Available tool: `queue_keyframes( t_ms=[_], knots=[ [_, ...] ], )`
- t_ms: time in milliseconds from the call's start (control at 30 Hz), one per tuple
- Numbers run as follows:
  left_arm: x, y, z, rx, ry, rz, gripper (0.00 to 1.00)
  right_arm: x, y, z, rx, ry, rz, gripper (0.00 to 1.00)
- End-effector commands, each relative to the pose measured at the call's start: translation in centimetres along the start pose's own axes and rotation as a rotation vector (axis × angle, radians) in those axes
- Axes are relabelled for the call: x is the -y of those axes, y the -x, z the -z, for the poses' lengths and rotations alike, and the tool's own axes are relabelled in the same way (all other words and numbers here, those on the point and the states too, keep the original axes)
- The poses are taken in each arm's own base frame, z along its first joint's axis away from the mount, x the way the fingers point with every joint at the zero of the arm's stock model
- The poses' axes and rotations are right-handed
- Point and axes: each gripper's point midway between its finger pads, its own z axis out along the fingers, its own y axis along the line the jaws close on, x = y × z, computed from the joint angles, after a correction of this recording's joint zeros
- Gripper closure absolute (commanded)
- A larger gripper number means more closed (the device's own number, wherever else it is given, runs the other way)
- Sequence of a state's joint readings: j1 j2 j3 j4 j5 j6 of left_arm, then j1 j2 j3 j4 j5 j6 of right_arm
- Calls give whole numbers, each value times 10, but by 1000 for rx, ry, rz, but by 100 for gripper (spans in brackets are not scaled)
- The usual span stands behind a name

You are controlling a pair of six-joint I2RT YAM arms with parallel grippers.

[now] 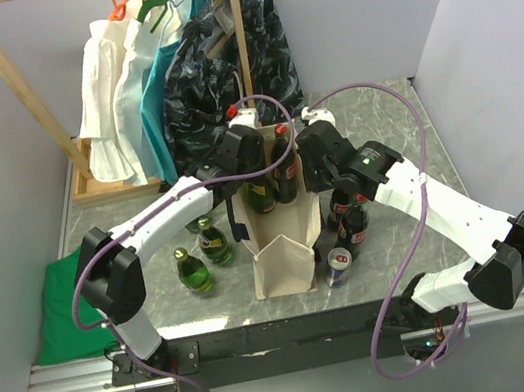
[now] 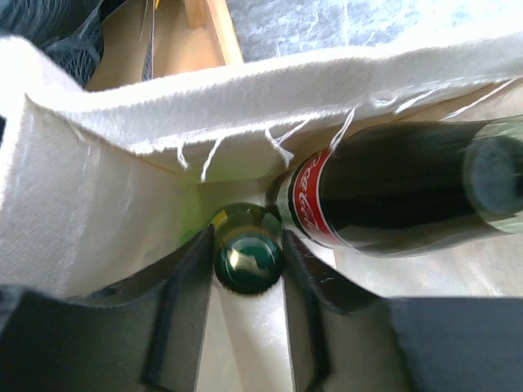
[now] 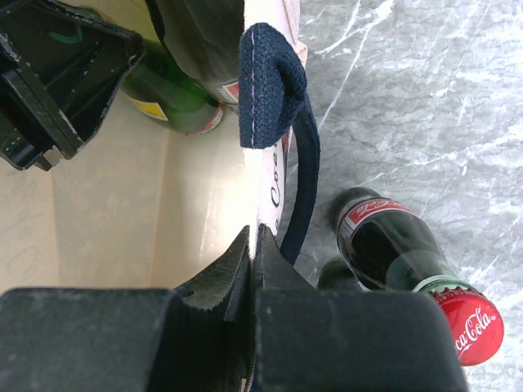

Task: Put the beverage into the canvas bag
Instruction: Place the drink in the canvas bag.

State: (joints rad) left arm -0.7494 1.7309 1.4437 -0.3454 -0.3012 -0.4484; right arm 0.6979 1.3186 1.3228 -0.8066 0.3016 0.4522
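The cream canvas bag (image 1: 284, 263) stands open-topped in the middle of the table, with navy handles (image 3: 272, 82). My left gripper (image 1: 250, 176) reaches down into it, its fingers close against both sides of a green bottle's cap (image 2: 248, 260). That green bottle (image 1: 260, 194) stands upright inside the bag next to a dark cola bottle (image 2: 392, 196). My right gripper (image 3: 255, 245) is shut on the bag's right rim (image 3: 265, 175), pinching the fabric between its tips. The left gripper (image 2: 248, 271) hides the bottle's neck.
Two green bottles (image 1: 213, 240) (image 1: 192, 269) stand left of the bag. Cola bottles (image 1: 352, 216) and a can (image 1: 339, 266) stand to its right, under the right arm. A green cloth (image 1: 68, 306) lies at the left edge. A clothes rack (image 1: 169, 70) stands behind.
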Motion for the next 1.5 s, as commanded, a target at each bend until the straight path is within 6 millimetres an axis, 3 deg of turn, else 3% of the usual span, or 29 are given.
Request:
queue_keyframes(
  t_ms=[0, 167, 733, 1100, 1467],
  knots=[
    [5, 28, 2, 88, -17, 20, 53, -7, 6, -1, 19, 17, 3, 100],
    [4, 28, 4, 95, -16, 20, 46, -7, 8, -1, 23, 17, 2, 100],
    [4, 45, 16, 132, -16, 14, 36, -9, 7, -4, 19, 22, 1, 99],
    [10, 65, 32, 177, -43, 23, 31, -10, 10, -1, 30, 27, -20, 89],
    [25, 98, 62, 241, -104, 29, 29, -12, 14, 0, 34, 29, -23, 74]
  ],
)
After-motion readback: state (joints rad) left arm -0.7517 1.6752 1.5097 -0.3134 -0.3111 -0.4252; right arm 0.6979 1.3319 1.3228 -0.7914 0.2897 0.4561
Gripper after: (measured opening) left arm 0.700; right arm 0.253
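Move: The green bottle stands in the canvas bag with its cap still between the left fingers, so its middle is straight below that hand by about 9 cm. Inside the bag, the cola bottle's middle is some 6 cm to this hand's right, 1 cm farther out and 6 cm below. Outside, another green bottle stands about 11 cm left and 9 cm back, equally low. From the right hand, the bagged green bottle lies roughly 11 cm ahead, 8 cm left and 13 cm below. The green bottle's cap is let go as the left fingers spread well apart. The left hand first eases about 1 cm up and forward, waits there while opening, then rises clear, some 6 cm in all, its fingertips tipping up a little. The right hand stays at the bag's right rim and, late on, loosens its pinch by about a quarter. ##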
